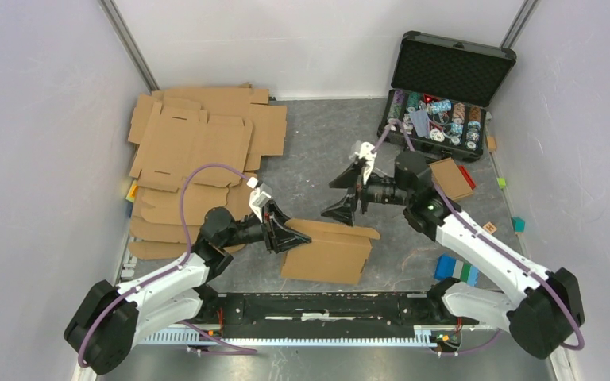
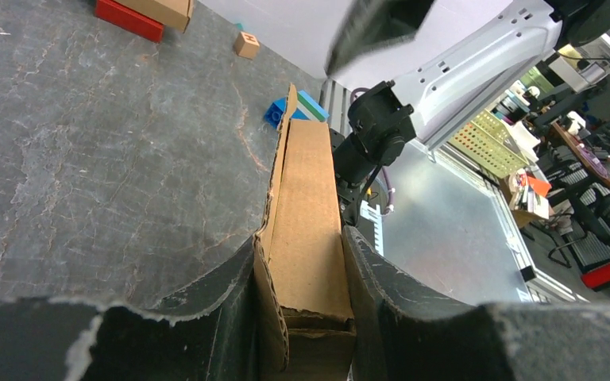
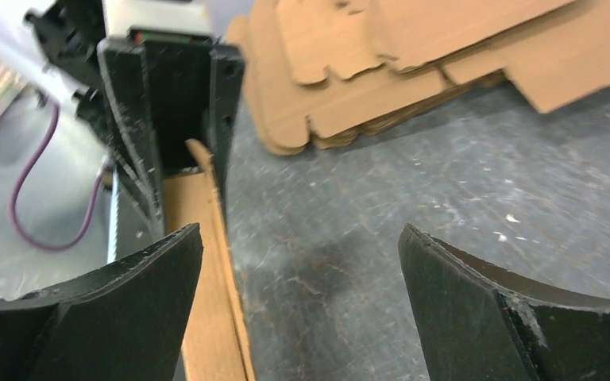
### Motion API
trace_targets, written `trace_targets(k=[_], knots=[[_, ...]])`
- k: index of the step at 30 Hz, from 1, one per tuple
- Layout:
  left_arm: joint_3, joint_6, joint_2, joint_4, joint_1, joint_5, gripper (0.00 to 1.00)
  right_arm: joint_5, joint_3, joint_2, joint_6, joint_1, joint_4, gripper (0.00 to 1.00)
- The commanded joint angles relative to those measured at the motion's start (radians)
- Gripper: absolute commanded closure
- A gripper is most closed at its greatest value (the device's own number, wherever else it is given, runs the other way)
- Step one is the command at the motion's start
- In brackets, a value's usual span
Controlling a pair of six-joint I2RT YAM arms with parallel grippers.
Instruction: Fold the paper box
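Note:
The paper box (image 1: 330, 250) is brown corrugated cardboard, partly folded, held up above the table's front centre. Its left end sits between the black fingers of my left gripper (image 1: 286, 236), which is shut on it. In the left wrist view the box (image 2: 306, 206) runs away from the jaws as a narrow folded strip, pressed on both sides. My right gripper (image 1: 343, 193) hovers open above and behind the box, nothing between its fingers. In the right wrist view the box's edge (image 3: 206, 262) shows just inside the left finger, with the left gripper (image 3: 176, 95) beyond it.
A pile of flat cardboard blanks (image 1: 198, 151) covers the back left. An open black case of poker chips (image 1: 445, 95) stands at the back right. A small cardboard piece (image 1: 453, 178) and coloured blocks (image 1: 457, 270) lie on the right side.

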State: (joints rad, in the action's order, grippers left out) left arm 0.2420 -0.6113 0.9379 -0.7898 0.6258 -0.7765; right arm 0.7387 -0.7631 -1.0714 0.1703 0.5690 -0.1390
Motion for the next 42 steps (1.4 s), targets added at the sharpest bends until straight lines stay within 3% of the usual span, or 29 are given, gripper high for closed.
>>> trace_targets(k=[1,8,11,16,22,23,24,27,30,33,36,42], knots=[[0.010,0.026,-0.018,-0.032,0.002,0.012,0.77,0.106,-0.120,-0.040,-0.303,0.083,0.261,0.02],[-0.006,0.023,-0.051,-0.053,0.002,0.010,0.76,0.063,-0.153,-0.075,-0.451,0.178,0.429,0.02],[-0.008,0.022,-0.061,-0.055,0.002,0.007,0.76,0.063,-0.169,-0.093,-0.469,0.200,0.465,0.07],[-0.016,0.019,-0.077,-0.064,0.002,0.003,0.75,0.066,-0.190,-0.122,-0.485,0.207,0.498,0.19],[-0.018,0.023,-0.080,-0.063,0.002,0.011,0.74,0.075,-0.208,-0.136,-0.496,0.210,0.520,0.49],[-0.017,0.028,-0.080,-0.053,0.002,0.019,0.72,0.063,-0.210,-0.136,-0.493,0.210,0.521,0.53],[-0.014,0.035,-0.082,-0.033,0.002,0.038,0.64,0.041,-0.211,-0.134,-0.488,0.210,0.522,0.56],[0.010,0.088,-0.099,0.096,0.002,0.129,0.25,-0.100,-0.225,-0.135,-0.466,0.210,0.532,0.61],[0.026,0.129,-0.132,0.231,0.002,0.261,0.08,-0.246,-0.247,-0.156,-0.455,0.210,0.571,0.66],[0.029,0.159,-0.178,0.341,0.000,0.428,0.01,-0.363,-0.257,-0.180,-0.446,0.210,0.599,0.66],[0.043,0.187,-0.218,0.444,-0.001,0.605,0.00,-0.427,-0.261,-0.195,-0.440,0.213,0.613,0.66],[0.147,0.167,-0.133,0.475,-0.018,0.694,0.05,-0.646,-0.241,-0.210,-0.392,0.219,0.534,0.64]])
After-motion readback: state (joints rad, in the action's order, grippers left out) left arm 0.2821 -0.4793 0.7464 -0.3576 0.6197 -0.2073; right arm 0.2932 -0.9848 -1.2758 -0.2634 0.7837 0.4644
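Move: The paper box, held on its narrow edge with its left end still pinched by the left fingers, has its middle about 10 cm back, 1 cm left and 10 cm below the open right hand. From the left hand that middle lies roughly 8 cm right, 3 cm back and 5 cm down. The blue-green blocks lie about 15 cm back and 35 cm right of the right hand, 24 cm down; the cardboard stack is some 20 cm forward, 30 cm left and 19 cm below the left hand. The box's upper long edge is taken by the right hand, which comes back about 7 cm and down 6 and closes across its thickness near the middle. Only then do the left fingers open and draw off forward and left, turning counter-clockwise. Keeping its pinch, the right hand carries the box forward about 7 cm, lower and slightly right, turning clockwise as its fingers tip downward. ##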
